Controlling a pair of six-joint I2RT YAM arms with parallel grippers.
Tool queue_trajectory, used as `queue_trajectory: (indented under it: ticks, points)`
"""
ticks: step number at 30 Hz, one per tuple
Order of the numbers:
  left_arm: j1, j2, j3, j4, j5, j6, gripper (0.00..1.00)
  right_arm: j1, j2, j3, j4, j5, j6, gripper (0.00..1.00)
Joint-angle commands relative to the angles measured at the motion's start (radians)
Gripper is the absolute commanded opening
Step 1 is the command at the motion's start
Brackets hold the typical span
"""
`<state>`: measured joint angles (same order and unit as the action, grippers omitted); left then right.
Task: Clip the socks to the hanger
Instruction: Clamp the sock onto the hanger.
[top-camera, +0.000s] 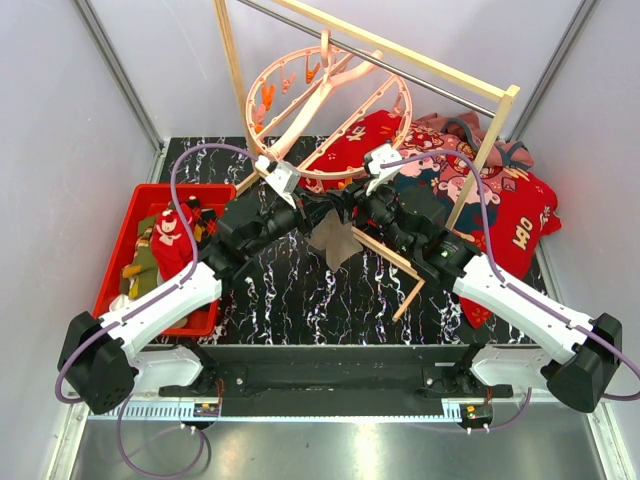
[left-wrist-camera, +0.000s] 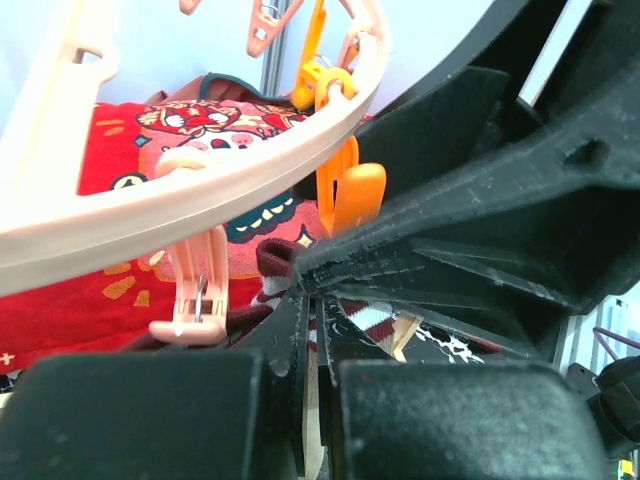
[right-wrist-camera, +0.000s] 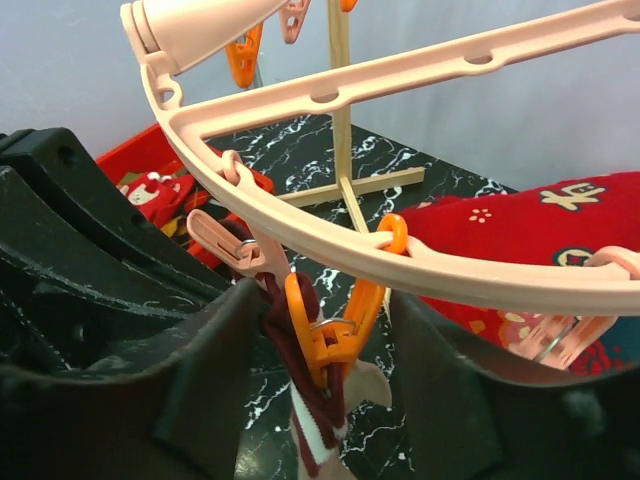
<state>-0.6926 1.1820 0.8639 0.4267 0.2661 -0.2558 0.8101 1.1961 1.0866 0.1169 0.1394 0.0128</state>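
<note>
The salmon-pink ring hanger (top-camera: 330, 95) hangs from the wooden rack at the back centre. Both grippers meet under its near rim (right-wrist-camera: 430, 265). An orange clip (right-wrist-camera: 345, 325) on that rim is clamped on a grey-taupe sock (top-camera: 335, 245) with a maroon-and-white striped cuff (right-wrist-camera: 320, 430). My right gripper (right-wrist-camera: 330, 345) is open, one finger on each side of the orange clip and neither touching it. My left gripper (left-wrist-camera: 315, 315) is shut, with a thin strip of pale sock fabric between its jaws. The striped cuff (left-wrist-camera: 375, 322) shows just beyond them. More socks (top-camera: 150, 255) lie in the red bin.
The red bin (top-camera: 180, 187) stands at the left of the marble table. A big red cartoon-printed cloth (top-camera: 500, 210) lies at the back right. The pale wooden rack frame (top-camera: 480, 160) stands over it, with a wooden foot (top-camera: 390, 255) running under my right arm. Other pink clips (left-wrist-camera: 195, 300) dangle close by.
</note>
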Motion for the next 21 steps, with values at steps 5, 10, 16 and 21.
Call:
queue_trajectory:
  ticks: [5, 10, 16, 21]
  points:
    - [0.008, -0.028, 0.063, 0.011, -0.071, 0.010, 0.02, -0.005, -0.081, 0.061, -0.063, -0.024, 0.015, 0.81]
    - [0.016, -0.035, 0.078, -0.042, -0.108, 0.018, 0.02, -0.005, -0.151, 0.065, -0.152, -0.012, 0.010, 0.83]
    - [0.027, -0.056, 0.078, -0.086, -0.136, 0.023, 0.02, -0.005, -0.201, 0.055, -0.224, 0.094, -0.007, 0.80]
    - [0.031, -0.077, 0.076, -0.117, -0.139, 0.027, 0.02, -0.005, -0.176, 0.045, -0.227, 0.143, -0.050, 0.78]
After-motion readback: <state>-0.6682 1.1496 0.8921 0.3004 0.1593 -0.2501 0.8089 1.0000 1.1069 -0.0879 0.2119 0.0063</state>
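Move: Between the right hand's parting fingers sits the orange clip, about 2 cm ahead, 1 cm left and level; the hanger's lower rim runs some 3 cm ahead, 1 cm left and 3 cm above that hand. The left fingers are already shut on the sock cuff at their tips. From the left hand the orange clip is roughly 3 cm ahead, 3 cm right and 2 cm up, the pale clip about 3 cm ahead, 1 cm left and level. Spreading its already parted fingers wider, the right hand comes free of the orange clip and backs out some 7 cm to its right, back and up, away from the hanger rim. Meanwhile the left hand, fingers still shut at the sock cuff, eases about 3 cm left and forward, turning slightly counter-clockwise. ##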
